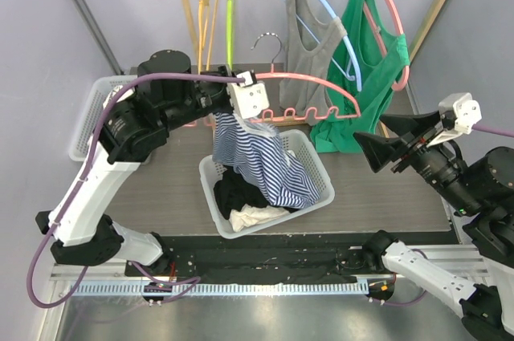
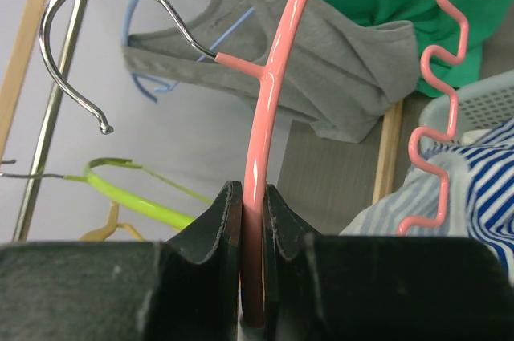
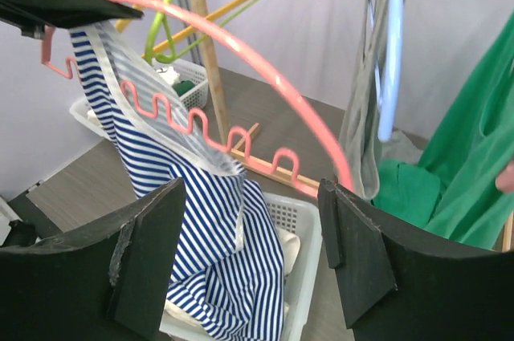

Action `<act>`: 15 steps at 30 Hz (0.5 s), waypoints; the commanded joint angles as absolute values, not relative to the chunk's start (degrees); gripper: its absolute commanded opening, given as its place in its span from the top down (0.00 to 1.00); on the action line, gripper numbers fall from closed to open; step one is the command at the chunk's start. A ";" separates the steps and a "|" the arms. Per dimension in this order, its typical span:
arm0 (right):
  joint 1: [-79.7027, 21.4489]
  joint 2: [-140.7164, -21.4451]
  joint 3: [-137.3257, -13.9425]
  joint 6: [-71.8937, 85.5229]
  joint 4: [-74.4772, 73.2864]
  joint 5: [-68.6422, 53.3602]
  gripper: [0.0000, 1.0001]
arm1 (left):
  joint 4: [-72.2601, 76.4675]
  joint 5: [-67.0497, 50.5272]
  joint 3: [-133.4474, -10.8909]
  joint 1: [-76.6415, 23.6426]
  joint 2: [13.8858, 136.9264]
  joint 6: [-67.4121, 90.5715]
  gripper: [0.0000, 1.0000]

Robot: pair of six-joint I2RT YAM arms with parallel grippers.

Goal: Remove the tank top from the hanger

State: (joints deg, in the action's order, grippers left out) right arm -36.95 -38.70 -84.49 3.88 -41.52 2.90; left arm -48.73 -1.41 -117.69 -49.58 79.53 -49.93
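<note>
A pink hanger point(image 1: 321, 84) with a wavy lower bar is held level above the table, and my left gripper point(image 1: 241, 80) is shut on its arm near the left end. In the left wrist view the jaws point(image 2: 254, 192) pinch the pink wire point(image 2: 277, 76). The blue-and-white striped tank top point(image 1: 269, 160) hangs from the hanger's left end and drapes down into the white basket point(image 1: 321, 188). My right gripper point(image 1: 373, 152) stands open to the right of the basket, apart from the cloth. Its wrist view shows the tank top point(image 3: 193, 221) and hanger point(image 3: 265, 76) beyond its fingers point(image 3: 250, 196).
A wooden rack point(image 1: 186, 4) at the back carries yellow and green hangers, a grey tank top point(image 1: 309, 32) on a blue hanger and a green garment point(image 1: 369, 76) on a pink one. A second white basket point(image 1: 88, 116) sits far left. Other clothes lie in the near basket.
</note>
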 commanded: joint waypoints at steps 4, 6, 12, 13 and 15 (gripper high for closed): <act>-36.65 -44.73 -90.17 -3.16 -41.22 -5.53 0.27 | -60.19 -15.19 -124.63 -49.31 78.66 -53.26 1.00; -36.74 -46.05 -90.53 -3.25 -41.22 -7.20 0.28 | -63.00 -17.22 -124.98 -49.39 78.75 -54.92 1.00; -36.74 -47.46 -90.70 -1.67 -41.75 -18.27 0.29 | -65.39 -21.53 -125.24 -49.31 78.75 -56.86 1.00; -36.74 -47.46 -90.79 -1.32 -41.92 -20.11 0.29 | -65.48 -21.79 -125.07 -49.31 78.92 -57.04 1.00; -36.83 -47.55 -90.88 -0.18 -42.27 -24.16 0.29 | -65.48 -22.24 -124.89 -49.31 78.84 -57.30 1.00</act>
State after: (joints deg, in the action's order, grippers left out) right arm -36.88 -47.83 -88.99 -1.50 -42.59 -14.26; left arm -66.13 -18.50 -123.44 -49.58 79.64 -55.64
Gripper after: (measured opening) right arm 0.715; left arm 0.154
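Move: The pink hanger's free end lies about 6 cm ahead of the open right hand, 2 cm to its left and roughly level. From the right hand, the grey tank top hangs some 28 cm ahead and 10 cm left. From the left hand, still gripping the hanger, that end is about 23 cm right, 3 cm back and 3 cm lower; the basket lies 5 cm ahead, 4 cm right and 43 cm below. Left hand draws the hanger back about 6 cm, turning clockwise; open right hand goes left towards its bar. ##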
